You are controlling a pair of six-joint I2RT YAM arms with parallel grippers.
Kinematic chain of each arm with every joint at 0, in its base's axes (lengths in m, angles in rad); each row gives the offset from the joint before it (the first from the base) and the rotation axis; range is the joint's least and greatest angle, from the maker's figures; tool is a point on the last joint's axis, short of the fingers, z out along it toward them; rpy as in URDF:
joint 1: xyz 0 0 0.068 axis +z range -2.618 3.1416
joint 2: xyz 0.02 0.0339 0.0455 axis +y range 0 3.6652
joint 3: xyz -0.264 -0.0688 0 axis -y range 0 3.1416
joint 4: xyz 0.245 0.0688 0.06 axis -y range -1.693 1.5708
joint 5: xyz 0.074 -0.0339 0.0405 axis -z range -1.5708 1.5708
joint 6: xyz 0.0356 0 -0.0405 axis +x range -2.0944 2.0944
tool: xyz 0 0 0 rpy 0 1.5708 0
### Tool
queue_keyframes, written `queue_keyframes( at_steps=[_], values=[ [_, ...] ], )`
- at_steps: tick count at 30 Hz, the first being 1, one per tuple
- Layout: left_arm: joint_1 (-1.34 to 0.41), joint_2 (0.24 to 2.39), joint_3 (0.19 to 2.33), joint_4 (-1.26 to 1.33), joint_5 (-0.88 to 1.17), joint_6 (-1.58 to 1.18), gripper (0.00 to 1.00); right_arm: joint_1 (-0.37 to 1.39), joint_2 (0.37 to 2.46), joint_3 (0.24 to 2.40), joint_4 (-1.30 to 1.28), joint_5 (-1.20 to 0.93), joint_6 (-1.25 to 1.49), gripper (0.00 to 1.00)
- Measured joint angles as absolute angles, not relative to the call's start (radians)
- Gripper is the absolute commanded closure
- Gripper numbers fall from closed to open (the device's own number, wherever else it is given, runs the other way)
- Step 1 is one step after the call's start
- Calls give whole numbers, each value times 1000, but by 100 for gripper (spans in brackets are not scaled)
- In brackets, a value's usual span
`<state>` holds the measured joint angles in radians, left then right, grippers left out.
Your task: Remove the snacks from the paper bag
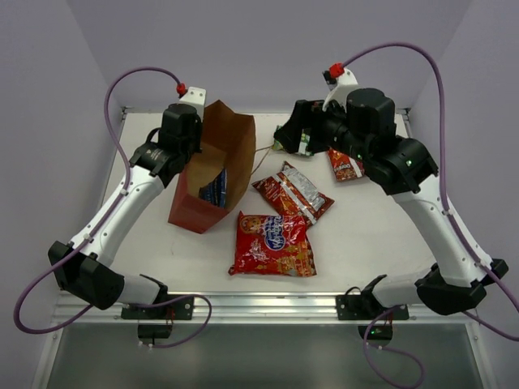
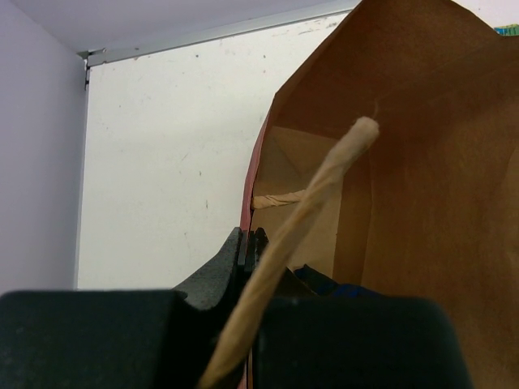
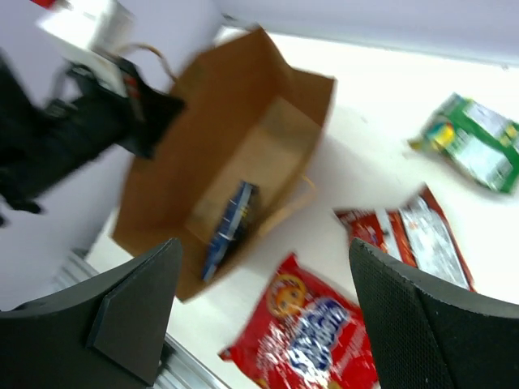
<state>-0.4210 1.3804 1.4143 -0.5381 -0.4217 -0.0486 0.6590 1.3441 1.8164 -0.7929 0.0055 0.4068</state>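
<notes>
The reddish-brown paper bag (image 1: 212, 162) stands open at the left of the table. My left gripper (image 1: 185, 156) is shut on its left wall rim (image 2: 247, 243), with a twisted handle (image 2: 324, 186) across the view. A blue packet (image 1: 215, 188) stands inside the bag, and also shows in the right wrist view (image 3: 231, 223). On the table lie the large red cookie bag (image 1: 273, 243), a red chip bag (image 1: 293, 192), another red chip bag (image 1: 345, 164) and the green-white packet (image 3: 474, 142). My right gripper (image 1: 285, 134) is open and empty (image 3: 264, 243), raised right of the bag.
The white table (image 1: 365, 235) is walled at the back and sides. A metal rail (image 1: 268, 304) runs along the near edge. The bag's second handle (image 1: 261, 152) sticks out toward the right gripper.
</notes>
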Motion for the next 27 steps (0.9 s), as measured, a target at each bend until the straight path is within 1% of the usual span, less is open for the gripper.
queue_keyframes(
  at_steps=[6,16,21,27],
  values=[
    [-421,1380,1414,-538,-419,-49,100,709,1497,1958,-736,-88,426,16],
    [-421,1380,1414,-539,-406,-53,100,786,1823,1987,-699,-153,483,18],
    [-421,1380,1414,-539,-399,-62,100,807,1920,2034,-705,-154,513,18],
    [-421,1380,1414,-540,-398,-67,100,818,1990,2035,-720,-150,545,19]
  ],
)
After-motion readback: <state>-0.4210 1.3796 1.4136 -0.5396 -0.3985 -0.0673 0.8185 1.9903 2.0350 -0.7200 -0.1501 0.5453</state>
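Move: The blue snack, last one in the paper bag, lies some 21 cm to the right hand's left, 5 cm ahead and 32 cm below. Around it the bag has its middle about 20 cm left, 8 cm ahead and 27 cm down. On the table, some 40 cm down, the large red snack is 10 cm back and 2 cm left, the striped red snack 6 cm ahead and 5 cm right. From the left hand the blue snack is about 7 cm right, 5 cm back, 19 cm below. Towards the blue snack comes the empty right hand, fingers wide open: it swings about 18 cm left, at first with a slight rise, then sinks steeply into the bag's mouth, ending some 17 cm lower and a little farther forward. On the way its fingers tip down some 20 degrees and turn a bit counter-clockwise. The left hand stays put, still pinching the bag's rim. ##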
